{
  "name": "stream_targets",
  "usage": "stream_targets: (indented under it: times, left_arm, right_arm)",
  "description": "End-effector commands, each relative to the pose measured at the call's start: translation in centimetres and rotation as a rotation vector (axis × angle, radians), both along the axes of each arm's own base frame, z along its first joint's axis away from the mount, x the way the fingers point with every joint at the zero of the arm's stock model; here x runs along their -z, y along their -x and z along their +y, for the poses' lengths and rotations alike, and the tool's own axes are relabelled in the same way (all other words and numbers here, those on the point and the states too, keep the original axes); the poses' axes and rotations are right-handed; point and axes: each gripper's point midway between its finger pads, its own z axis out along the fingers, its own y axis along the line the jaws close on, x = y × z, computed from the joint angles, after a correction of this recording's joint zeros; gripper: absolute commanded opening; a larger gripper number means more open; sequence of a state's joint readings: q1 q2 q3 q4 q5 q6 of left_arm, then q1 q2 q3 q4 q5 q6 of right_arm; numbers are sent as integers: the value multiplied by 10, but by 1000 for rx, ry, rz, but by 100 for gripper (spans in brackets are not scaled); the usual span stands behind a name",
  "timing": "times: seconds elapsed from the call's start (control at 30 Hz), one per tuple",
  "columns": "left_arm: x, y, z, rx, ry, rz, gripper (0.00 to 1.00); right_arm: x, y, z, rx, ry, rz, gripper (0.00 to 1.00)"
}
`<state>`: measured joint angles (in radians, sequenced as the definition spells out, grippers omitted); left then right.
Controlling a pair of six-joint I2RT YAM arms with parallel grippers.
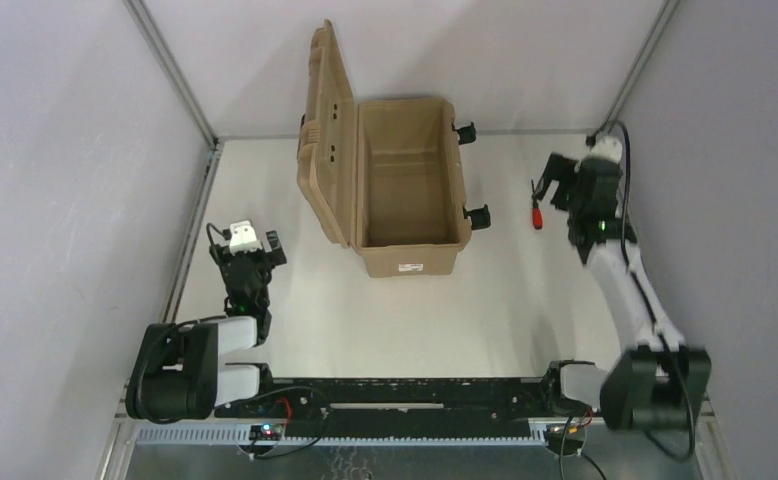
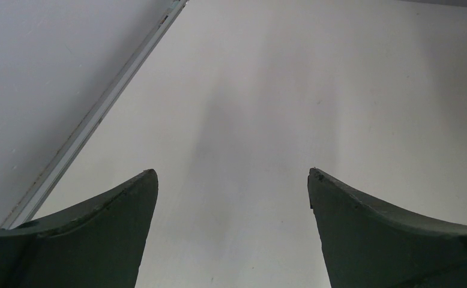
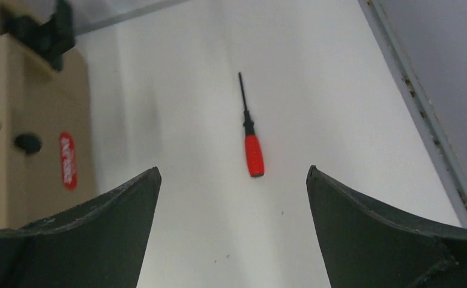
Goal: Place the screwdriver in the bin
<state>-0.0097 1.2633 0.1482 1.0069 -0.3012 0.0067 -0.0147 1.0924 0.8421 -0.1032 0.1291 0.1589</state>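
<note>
The screwdriver, red-handled with a thin dark shaft, lies flat on the white table to the right of the bin. The bin is a tan case standing with its lid swung up on its left side, and its inside looks empty. My right gripper hovers open just right of the screwdriver. In the right wrist view the screwdriver lies ahead of my right gripper, handle end nearest, with nothing between the fingers. The bin's wall shows at the left there. My left gripper rests open near the table's left side, far from both.
Black latches stick out from the bin's right side toward the screwdriver. A metal rail and the grey wall run close along the right of the screwdriver. In the left wrist view my left gripper faces bare table beside the left rail.
</note>
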Motion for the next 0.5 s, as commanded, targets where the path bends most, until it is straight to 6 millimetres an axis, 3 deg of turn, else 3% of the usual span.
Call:
stream_targets:
  times: [0.0,0.1,0.27,0.47]
  left_arm:
    - [-31,-14,0,8,2,-99,100]
    - [-31,-14,0,8,2,-98,100]
    - [-31,-14,0,8,2,-98,100]
    - [-30,-14,0,8,2,-97,100]
  right_arm:
    - [70,0,-21,59,-25,498,100]
    - [102,-21,-27,49,-44,646,100]
    - [133,-63,-34,11,-17,757,99]
    - [181,-76,-39,-1,9,858,96]
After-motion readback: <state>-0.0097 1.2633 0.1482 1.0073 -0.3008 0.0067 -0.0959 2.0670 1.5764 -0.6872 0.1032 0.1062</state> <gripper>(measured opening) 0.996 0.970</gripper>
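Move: The screwdriver lies on the table some 11 cm ahead of the right hand, in line with it sideways and about 21 cm below. The open bin's middle stands roughly 25 cm to the left of the screwdriver, about level with it in reach. From the idle left hand the screwdriver is some 60 cm to the right, 12 cm ahead and 10 cm lower. The right hand, fingers open, swings forward then drops 18 cm toward the screwdriver, tipping down nearly 50 degrees. ##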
